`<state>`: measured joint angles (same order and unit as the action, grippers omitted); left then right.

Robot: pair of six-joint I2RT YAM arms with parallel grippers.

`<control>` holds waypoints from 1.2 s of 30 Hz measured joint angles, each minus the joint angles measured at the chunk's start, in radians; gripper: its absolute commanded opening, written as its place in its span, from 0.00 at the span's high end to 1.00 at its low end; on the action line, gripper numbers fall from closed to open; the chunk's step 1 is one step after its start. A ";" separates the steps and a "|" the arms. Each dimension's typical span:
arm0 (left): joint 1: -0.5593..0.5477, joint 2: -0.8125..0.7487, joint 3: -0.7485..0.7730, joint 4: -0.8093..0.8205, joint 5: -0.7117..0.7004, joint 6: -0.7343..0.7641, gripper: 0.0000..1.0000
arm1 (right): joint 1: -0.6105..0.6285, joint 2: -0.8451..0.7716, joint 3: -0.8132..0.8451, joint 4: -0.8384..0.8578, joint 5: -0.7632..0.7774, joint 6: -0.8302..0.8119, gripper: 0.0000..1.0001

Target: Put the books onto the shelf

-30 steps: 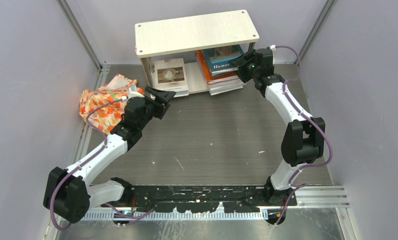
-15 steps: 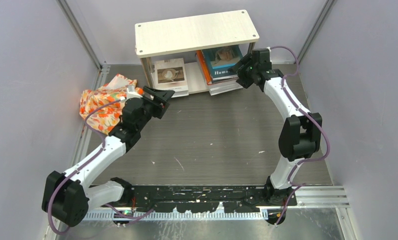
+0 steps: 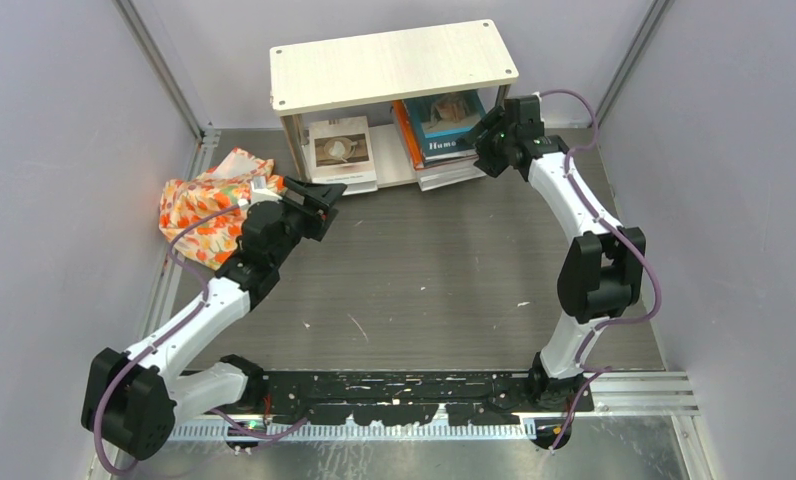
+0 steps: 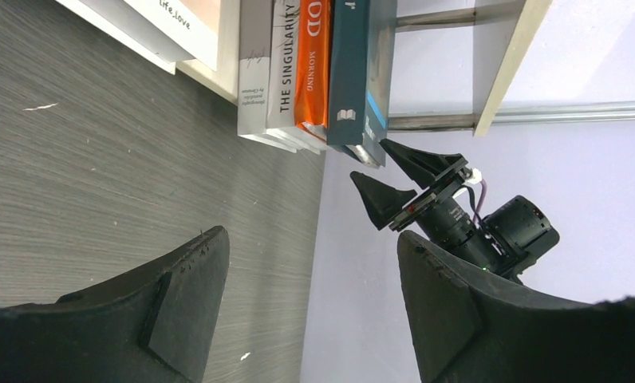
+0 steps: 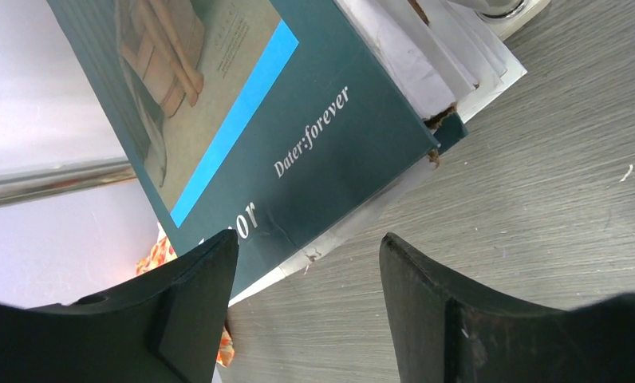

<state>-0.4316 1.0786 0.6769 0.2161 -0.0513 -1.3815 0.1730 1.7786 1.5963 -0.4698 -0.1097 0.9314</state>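
The shelf point(image 3: 394, 62) stands at the back of the table. Its lower board carries a beige coffee-cup book point(image 3: 341, 148) on the left and a stack topped by the teal "Humor" book point(image 3: 444, 118) on the right. The left wrist view shows that stack edge-on: teal book point(image 4: 360, 72), orange spine point(image 4: 314, 64), white spine point(image 4: 282, 72), grey spine point(image 4: 254, 72). My right gripper point(image 3: 484, 142) sits open at the stack's right corner, with the teal cover point(image 5: 298, 120) just beyond its fingertips point(image 5: 211, 271) and nothing between them. My left gripper point(image 3: 326, 198) hangs open and empty in front of the beige book.
An orange-and-white floral cloth point(image 3: 209, 210) lies crumpled at the left, beside my left forearm. The shelf's wooden side wall point(image 4: 512, 64) and a metal rail stand behind the stack. Grey walls enclose the table on three sides.
My right gripper moved down slightly and the teal book slid further onto the stack. Its jaws have widened. My left arm drew back slightly to the left.
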 measured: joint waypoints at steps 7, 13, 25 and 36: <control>0.000 -0.014 0.000 0.004 0.000 -0.002 0.23 | 0.003 -0.053 -0.002 -0.026 0.014 -0.026 0.30; 0.000 -0.014 0.000 0.004 0.000 0.000 0.23 | 0.004 -0.144 -0.032 -0.036 0.041 -0.056 0.40; 0.000 -0.014 0.000 -0.003 0.000 0.008 0.23 | 0.004 -0.200 -0.124 -0.043 0.089 -0.107 0.91; 0.015 -0.014 0.000 -0.011 0.000 0.029 0.23 | 0.004 -0.101 -0.119 -0.032 0.090 -0.113 0.94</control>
<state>-0.4168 1.0645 0.6765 0.2050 -0.0509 -1.3525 0.1772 1.6775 1.4776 -0.5018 -0.0196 0.8181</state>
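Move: Ahead and to the left of the right hand lies the teal Humor book on top of its stack, its middle about 8 cm farther out, 6 cm left and 2 cm lower. The orange book is under it, some 8 cm ahead, 8 cm left and 5 cm below the hand; the shelf's right front post stands about 7 cm ahead and 6 cm right, level in height. From the left hand the Humor book is roughly 22 cm ahead, 25 cm right and 5 cm below. Backing the right hand off the Humor book's front right corner, where one finger seems to rest, it lifts about 5 cm while drawing back and slightly right. Its open fingers then shut completely as it begins to sink, and the closed tips go down some 6 cm in front of the stack, edging forward again, with a slight roll of the wrist. ##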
